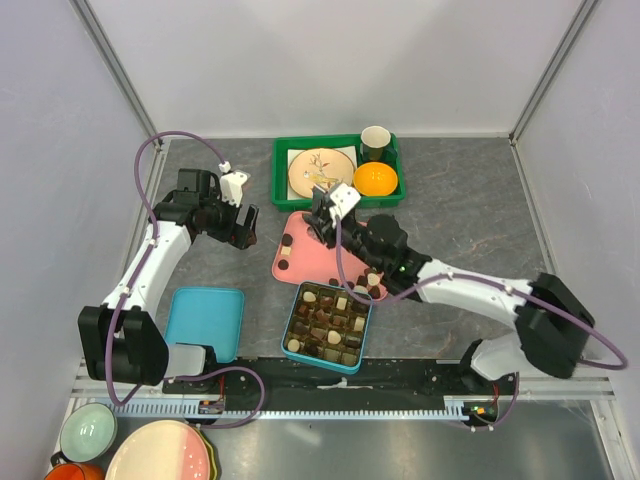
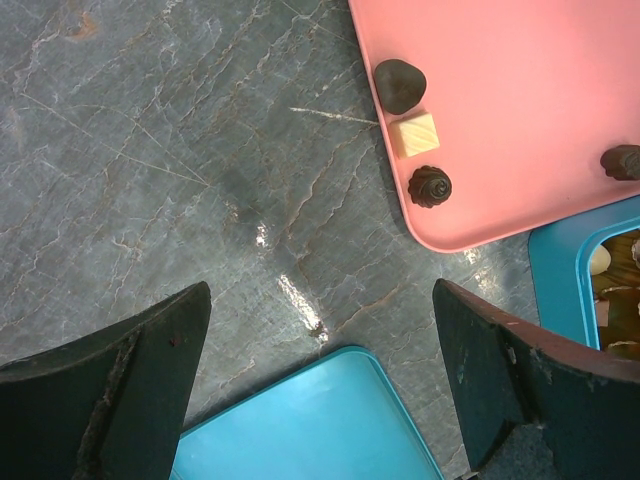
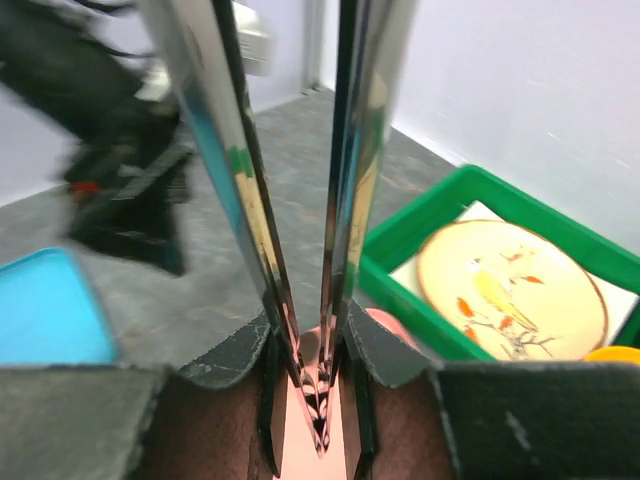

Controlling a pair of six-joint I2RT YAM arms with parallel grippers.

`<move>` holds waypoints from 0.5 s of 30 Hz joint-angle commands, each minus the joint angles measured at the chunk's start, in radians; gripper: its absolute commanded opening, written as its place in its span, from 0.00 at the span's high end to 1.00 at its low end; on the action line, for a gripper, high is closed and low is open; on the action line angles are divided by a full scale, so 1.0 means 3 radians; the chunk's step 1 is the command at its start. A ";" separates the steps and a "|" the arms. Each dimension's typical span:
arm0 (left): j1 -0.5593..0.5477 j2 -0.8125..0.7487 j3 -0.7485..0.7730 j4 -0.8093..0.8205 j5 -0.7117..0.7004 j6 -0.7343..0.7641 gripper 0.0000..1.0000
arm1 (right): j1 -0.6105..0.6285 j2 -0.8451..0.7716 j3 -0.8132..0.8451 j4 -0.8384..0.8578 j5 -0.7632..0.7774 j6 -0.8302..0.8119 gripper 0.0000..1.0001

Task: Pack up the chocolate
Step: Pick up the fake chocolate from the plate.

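Observation:
Chocolate pieces lie on a pink tray (image 1: 300,250): two dark ones (image 1: 287,241) at its left side and a small cluster (image 1: 365,284) at its near right corner. The left wrist view shows a dark piece (image 2: 399,84), a cream square (image 2: 415,134) and a dark swirl (image 2: 430,186) on that tray (image 2: 520,90). A teal box (image 1: 327,327) holds several more pieces in compartments. My right gripper (image 1: 325,222) (image 3: 322,350) hovers over the tray's far edge, shut on metal tongs (image 3: 240,180) whose tips are in view. My left gripper (image 1: 238,228) (image 2: 320,330) is open and empty above the table.
The teal lid (image 1: 205,322) (image 2: 320,430) lies left of the box. A green tray (image 1: 283,180) at the back holds a patterned plate (image 1: 320,170), a cup (image 1: 375,143) and an orange (image 1: 376,180) bowl. Bowls and plates (image 1: 160,450) are stacked at the near left.

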 commanded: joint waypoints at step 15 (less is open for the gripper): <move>0.0037 -0.0064 0.0045 0.0071 0.0025 0.0117 0.01 | -0.0794 0.1535 0.0647 0.0989 -0.0161 0.0022 0.49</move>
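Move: The dark round chocolate on the far edge of the pink plate lies about 16 cm ahead of the right hand, neither left nor right, some 25 cm below. Its dark neighbour sits about 4 cm left of it and 1 cm farther out; the dark chocolate topping the plate's left column is about 11 cm ahead of the hand and 9 cm left. From the idle left hand the aimed-at chocolate is roughly 14 cm ahead, 19 cm right, 14 cm below. Towards the two dark chocolates at the pink plate's far edge, the right hand brings its still-held metal tongs forward about 13 cm and, soon after setting off, down some 10 cm, slowing towards the end. The wrist swings about 10 degrees clockwise while the fingers part, spreading the closed tong tips wide enough to straddle a chocolate; they don't seem to touch one yet. ##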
